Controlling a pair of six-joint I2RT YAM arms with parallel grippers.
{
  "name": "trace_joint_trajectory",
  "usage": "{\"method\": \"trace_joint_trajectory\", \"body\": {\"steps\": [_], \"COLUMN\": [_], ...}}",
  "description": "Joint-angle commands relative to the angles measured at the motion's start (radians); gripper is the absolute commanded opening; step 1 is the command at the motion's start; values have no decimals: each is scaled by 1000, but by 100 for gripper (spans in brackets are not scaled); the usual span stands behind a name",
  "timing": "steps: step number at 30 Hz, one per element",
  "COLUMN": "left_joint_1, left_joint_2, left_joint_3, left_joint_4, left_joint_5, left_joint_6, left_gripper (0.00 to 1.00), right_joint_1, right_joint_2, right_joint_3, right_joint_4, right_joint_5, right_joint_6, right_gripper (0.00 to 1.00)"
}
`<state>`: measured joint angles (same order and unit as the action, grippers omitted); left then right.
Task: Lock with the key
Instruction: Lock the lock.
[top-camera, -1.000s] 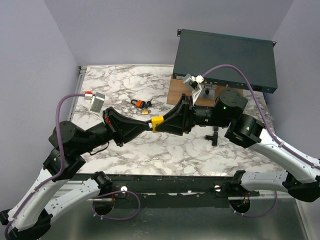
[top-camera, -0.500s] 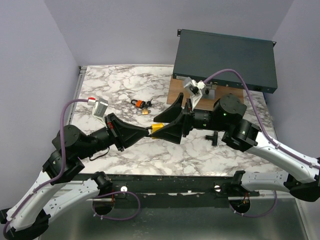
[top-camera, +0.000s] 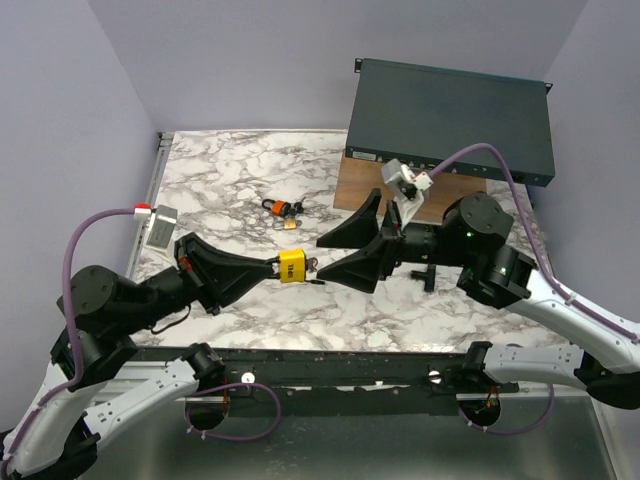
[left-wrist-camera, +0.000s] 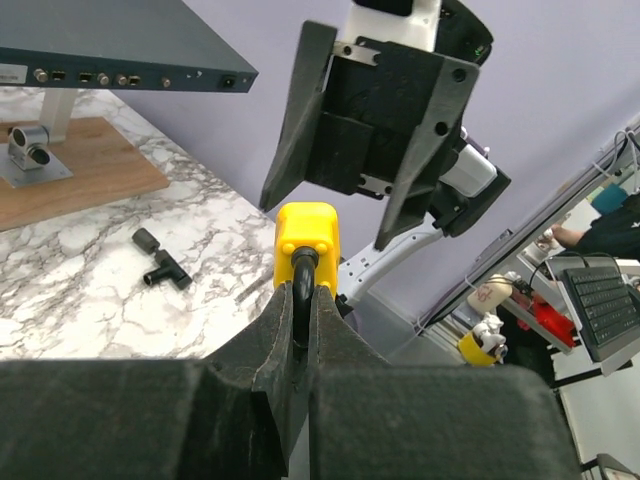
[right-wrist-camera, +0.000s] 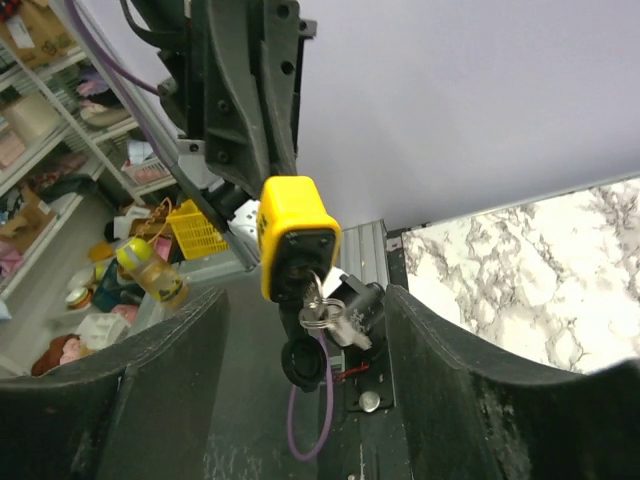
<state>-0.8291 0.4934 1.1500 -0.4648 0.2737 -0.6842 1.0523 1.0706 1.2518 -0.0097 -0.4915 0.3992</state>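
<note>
My left gripper (top-camera: 262, 267) is shut on the black shackle (left-wrist-camera: 303, 285) of a yellow padlock (top-camera: 292, 266), held above the marble table. The padlock also shows in the left wrist view (left-wrist-camera: 306, 237) and the right wrist view (right-wrist-camera: 295, 233). A silver key (right-wrist-camera: 318, 296) with a ring and a spare key sits in the keyhole on the padlock's underside. My right gripper (top-camera: 330, 254) is open, its two wide fingers just right of the padlock and not touching it. In the right wrist view the right gripper (right-wrist-camera: 305, 345) frames the key with a gap on both sides.
A second orange padlock with keys (top-camera: 281, 210) lies on the marble table (top-camera: 230, 170) behind the grippers. A black T-shaped fitting (top-camera: 428, 273) lies at the right. A wooden board (top-camera: 355, 180) carries a dark rack box (top-camera: 450, 118) at the back right.
The right gripper has opened and let go of the key, pulling slightly right. The left gripper has drawn back left and nearer with the yellow padlock, so the two grippers are now apart.
</note>
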Motion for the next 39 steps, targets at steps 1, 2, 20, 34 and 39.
{"method": "trace_joint_trajectory", "body": {"steps": [1,2,20,34,39], "left_joint_1": [-4,-4,-5,-4,-5], "left_joint_2": [-25,-29,-37,-42,-42], "left_joint_3": [37,39,56,60,59], "left_joint_4": [-21,-25,-25,-19,-24], "left_joint_5": [-27,-27,-17,-17,-29], "left_joint_6": [37,36,18,2,2], "left_gripper": [0,0,0,0,0], "right_joint_1": [6,5,5,5,5], "right_joint_2": [29,35,76,98,98], "right_joint_3": [7,12,13,32,37], "right_joint_4": [0,0,39,36,30], "right_joint_5": [-106,-111,-140,-148,-139], "right_joint_6": [-5,-4,-5,-7,-5], "right_gripper": [65,63,57,40,26]}}
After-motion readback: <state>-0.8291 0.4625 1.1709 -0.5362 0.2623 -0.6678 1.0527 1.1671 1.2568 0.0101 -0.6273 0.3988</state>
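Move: My left hand still holds the yellow lock by its shackle, the key standing out of the lock's far end, about 5 cm to that hand's right, 1 cm ahead and level with it. From my open right hand the key lies some 2 cm left, 1 cm back and 2 cm below. The lock's body is about 4 cm left of that hand, 1 cm back and 2 cm below. I sink my right hand about 3 cm and carry it some 2.5 cm left, back onto the key, swinging its fingertips a little towards me. Its fingers narrow, ease open slightly, then draw in to under half their starting gap around the key and its ring, not fully shut. My left hand keeps its grip on the shackle, drifting about 1 cm left. ##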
